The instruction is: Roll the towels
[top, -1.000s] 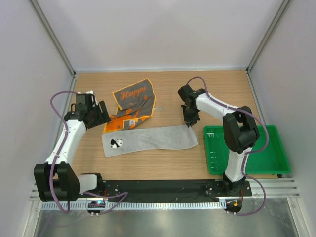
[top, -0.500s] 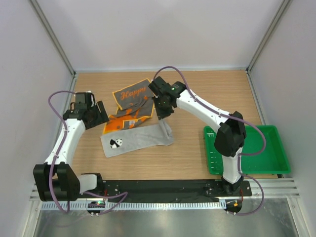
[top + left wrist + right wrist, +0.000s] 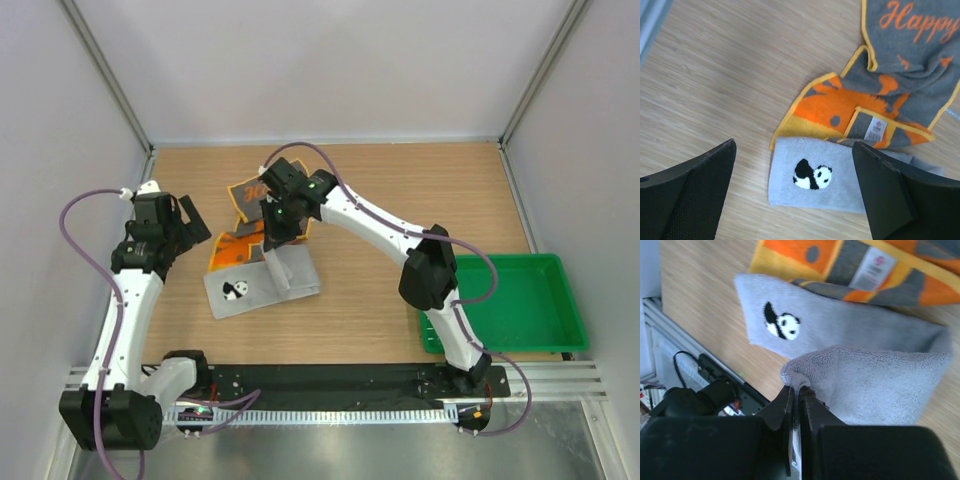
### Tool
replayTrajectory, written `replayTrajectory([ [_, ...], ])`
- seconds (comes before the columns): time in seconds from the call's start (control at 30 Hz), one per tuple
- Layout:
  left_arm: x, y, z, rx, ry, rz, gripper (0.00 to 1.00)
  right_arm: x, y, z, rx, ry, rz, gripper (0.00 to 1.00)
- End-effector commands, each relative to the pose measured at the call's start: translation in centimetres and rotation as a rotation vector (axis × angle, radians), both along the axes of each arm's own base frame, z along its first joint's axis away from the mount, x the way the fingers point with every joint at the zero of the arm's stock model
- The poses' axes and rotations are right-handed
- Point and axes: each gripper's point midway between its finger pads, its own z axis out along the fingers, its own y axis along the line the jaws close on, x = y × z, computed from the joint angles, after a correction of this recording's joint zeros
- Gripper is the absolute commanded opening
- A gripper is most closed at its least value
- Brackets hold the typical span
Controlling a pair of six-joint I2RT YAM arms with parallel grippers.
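Observation:
The light grey towel [image 3: 262, 283] with a small panda patch lies left of the table's middle, its right end lifted and folded back over itself. My right gripper [image 3: 272, 238] is shut on that lifted end; in the right wrist view the jaws [image 3: 796, 388] pinch a corner of the grey towel [image 3: 855, 330]. The dark grey towel [image 3: 243, 213] with orange print lies just behind, partly under the right arm. My left gripper [image 3: 187, 224] hangs open to the left, above the table. In the left wrist view it [image 3: 794, 146] frames the grey towel [image 3: 812, 180], touching nothing.
A green plastic tray [image 3: 560, 300] sits at the right near edge of the table. White walls enclose the table on three sides. The right arm stretches across the middle of the table toward the left.
My right gripper has dragged the grey towel's right end leftward, folding it over the towel. The left gripper has opened wide and drawn back to the left.

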Motion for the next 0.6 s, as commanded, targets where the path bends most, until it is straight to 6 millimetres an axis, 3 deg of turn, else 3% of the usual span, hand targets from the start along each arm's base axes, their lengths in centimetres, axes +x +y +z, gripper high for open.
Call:
replayTrajectory([
  [0.0,-0.2,0.8,2.5,0.020,-0.103,0.056,1.00,-2.1,4.6,2.7,0.157,0.017,0.076,0.01],
  [0.33,-1.1,1.8,3.6,0.045,-0.141,0.111,1.00,-3.2,11.1,2.0,0.339,0.035,0.121,0.01],
  [0.4,-1.2,1.8,3.7,0.048,-0.144,0.113,1.00,-3.1,12.1,2.0,0.370,0.036,0.118,0.01],
  [0.57,-1.3,1.8,3.7,0.048,-0.145,0.113,1.00,-2.4,13.4,-0.1,0.377,0.063,0.097,0.01],
])
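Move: The panda end of the grey towel lies about 11 cm to the left of the right gripper, some 5 cm nearer the base and 15 cm below; that gripper already holds the towel's other end. The towel's bottom fold is roughly 9 cm to this hand's right, level with it; the Happy towel lies about 13 cm ahead and 3 cm left. From the open left gripper the panda end is about 7 cm right, 4 cm back and 19 cm down. Keep the right fingers shut on the towel's end and carry it about 11 cm left, over the folded part towards the panda end, drawing back some 4 cm on the way and then sinking nearly 3 cm; swing the fingertips about 15 degrees farther left. Raise the empty left gripper about 3 cm, easing it slightly back and left, fingers open. ##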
